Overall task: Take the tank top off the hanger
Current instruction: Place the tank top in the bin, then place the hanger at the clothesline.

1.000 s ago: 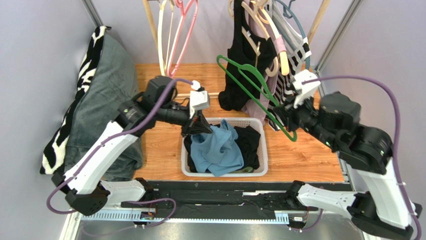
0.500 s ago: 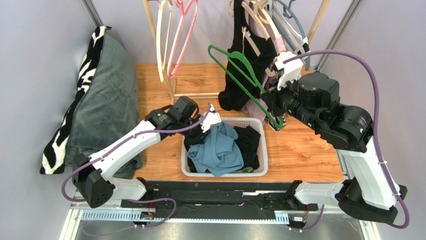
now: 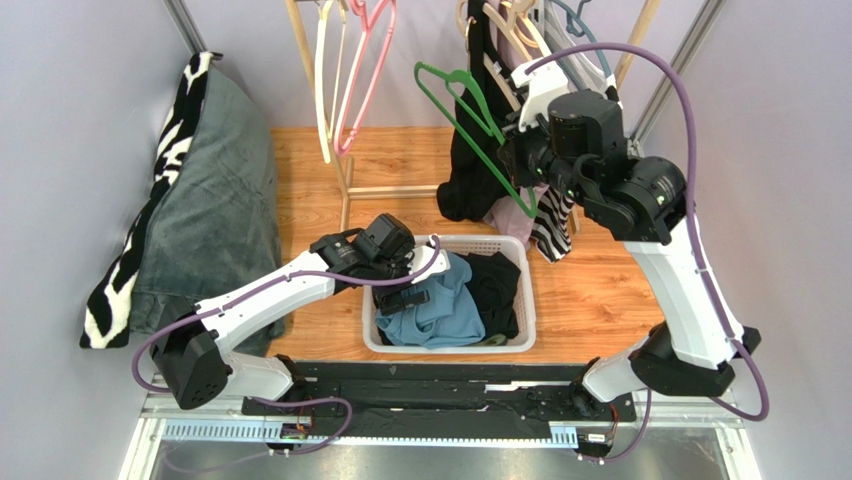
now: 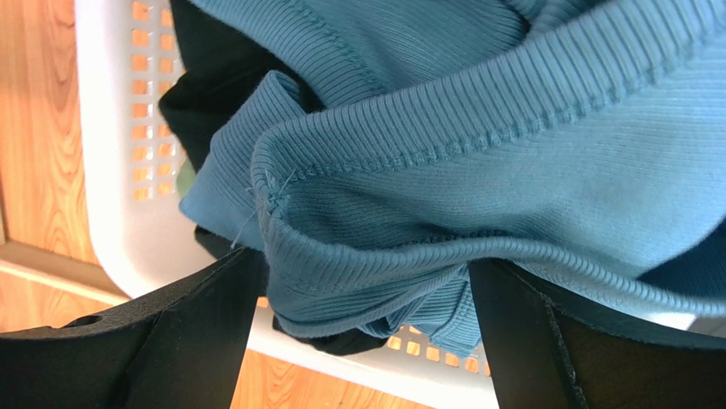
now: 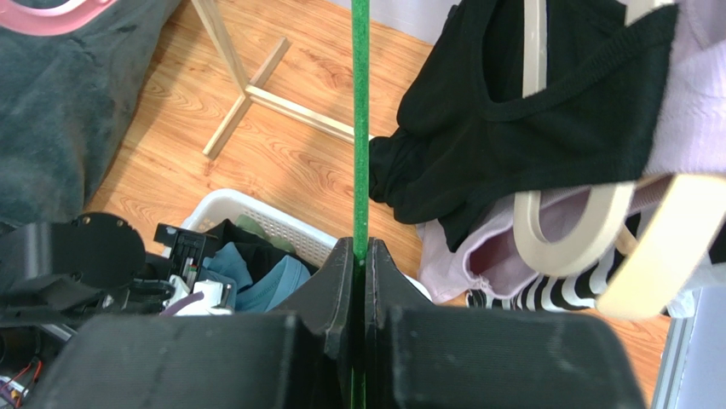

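Note:
The blue tank top (image 3: pixel 440 308) lies crumpled in the white basket (image 3: pixel 528 300), off the hanger. My left gripper (image 3: pixel 405 290) is low over the basket's left side, open. In the left wrist view its jaws stand wide (image 4: pixel 366 290) with a ribbed fold of the tank top (image 4: pixel 477 153) lying loose between them. The bare green hanger (image 3: pixel 468 115) is raised near the rack, and my right gripper (image 3: pixel 518 158) is shut on it. The right wrist view shows the hanger's thin green bar (image 5: pixel 361 128) pinched between the shut fingers (image 5: pixel 360 249).
Black clothes (image 3: pixel 500 285) share the basket. A wooden rack (image 3: pixel 345 185) at the back carries pale and pink hangers (image 3: pixel 350 70). A black top (image 3: pixel 468 180), a lilac garment (image 5: pixel 503 247) and a striped one (image 3: pixel 553 215) hang close to my right gripper. A grey pillow (image 3: pixel 205 190) leans on the left.
My left gripper dropped into the basket and opened, letting go of the blue tank top. My right arm carried the green hanger up and back toward the rack.

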`<state>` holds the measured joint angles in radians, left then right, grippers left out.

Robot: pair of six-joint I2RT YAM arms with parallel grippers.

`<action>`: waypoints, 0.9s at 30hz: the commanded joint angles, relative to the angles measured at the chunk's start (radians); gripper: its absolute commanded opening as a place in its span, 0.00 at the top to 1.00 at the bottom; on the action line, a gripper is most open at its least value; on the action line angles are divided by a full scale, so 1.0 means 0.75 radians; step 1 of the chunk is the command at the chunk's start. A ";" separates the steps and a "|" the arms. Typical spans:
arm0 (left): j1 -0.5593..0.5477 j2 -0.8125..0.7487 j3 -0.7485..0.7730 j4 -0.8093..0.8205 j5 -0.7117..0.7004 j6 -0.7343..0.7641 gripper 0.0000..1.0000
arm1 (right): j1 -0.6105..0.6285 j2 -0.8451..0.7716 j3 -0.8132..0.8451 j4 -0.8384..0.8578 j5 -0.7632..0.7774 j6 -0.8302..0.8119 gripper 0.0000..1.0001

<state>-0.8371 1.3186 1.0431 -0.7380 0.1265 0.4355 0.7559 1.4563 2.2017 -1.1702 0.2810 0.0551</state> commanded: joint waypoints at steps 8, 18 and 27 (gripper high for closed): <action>-0.011 -0.216 0.482 -0.298 0.177 -0.065 0.01 | -0.038 0.128 0.194 0.192 0.030 -0.031 1.00; -0.009 -0.283 1.030 -0.730 0.461 0.057 0.01 | -0.071 0.302 0.343 0.308 -0.012 -0.116 1.00; 0.012 -0.388 0.994 -0.763 0.488 0.225 0.01 | -0.165 0.441 0.431 0.435 -0.115 -0.176 1.00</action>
<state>-0.8368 1.0439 1.8072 -1.2842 0.4751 0.5453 0.6533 1.7710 2.4718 -0.9627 0.2287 -0.0326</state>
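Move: The left hand, wide open, is down over the bin; the middle of the blue tank top lies about 5 cm to its right, 1 cm nearer the base and 4 cm lower, with the bin's centre some 9 cm right, level with it fore and aft. From the right hand, holding the green hanger, the gap on the rack is roughly 14 cm ahead and 10 cm left, between the pink hanger (10 ahead, 20 left) and the hanging black tank top (15 straight ahead). Coming free of the blue tank top with its fingers still wide open, the left hand rises quickly out of the bin by nearly 30 cm, then also draws back about 10 cm, its fingers tipping to point more towards the right. The right hand keeps its shut grip on the green hanger and carries it forward and somewhat left, towards the rack's gap, tilting up slightly. ##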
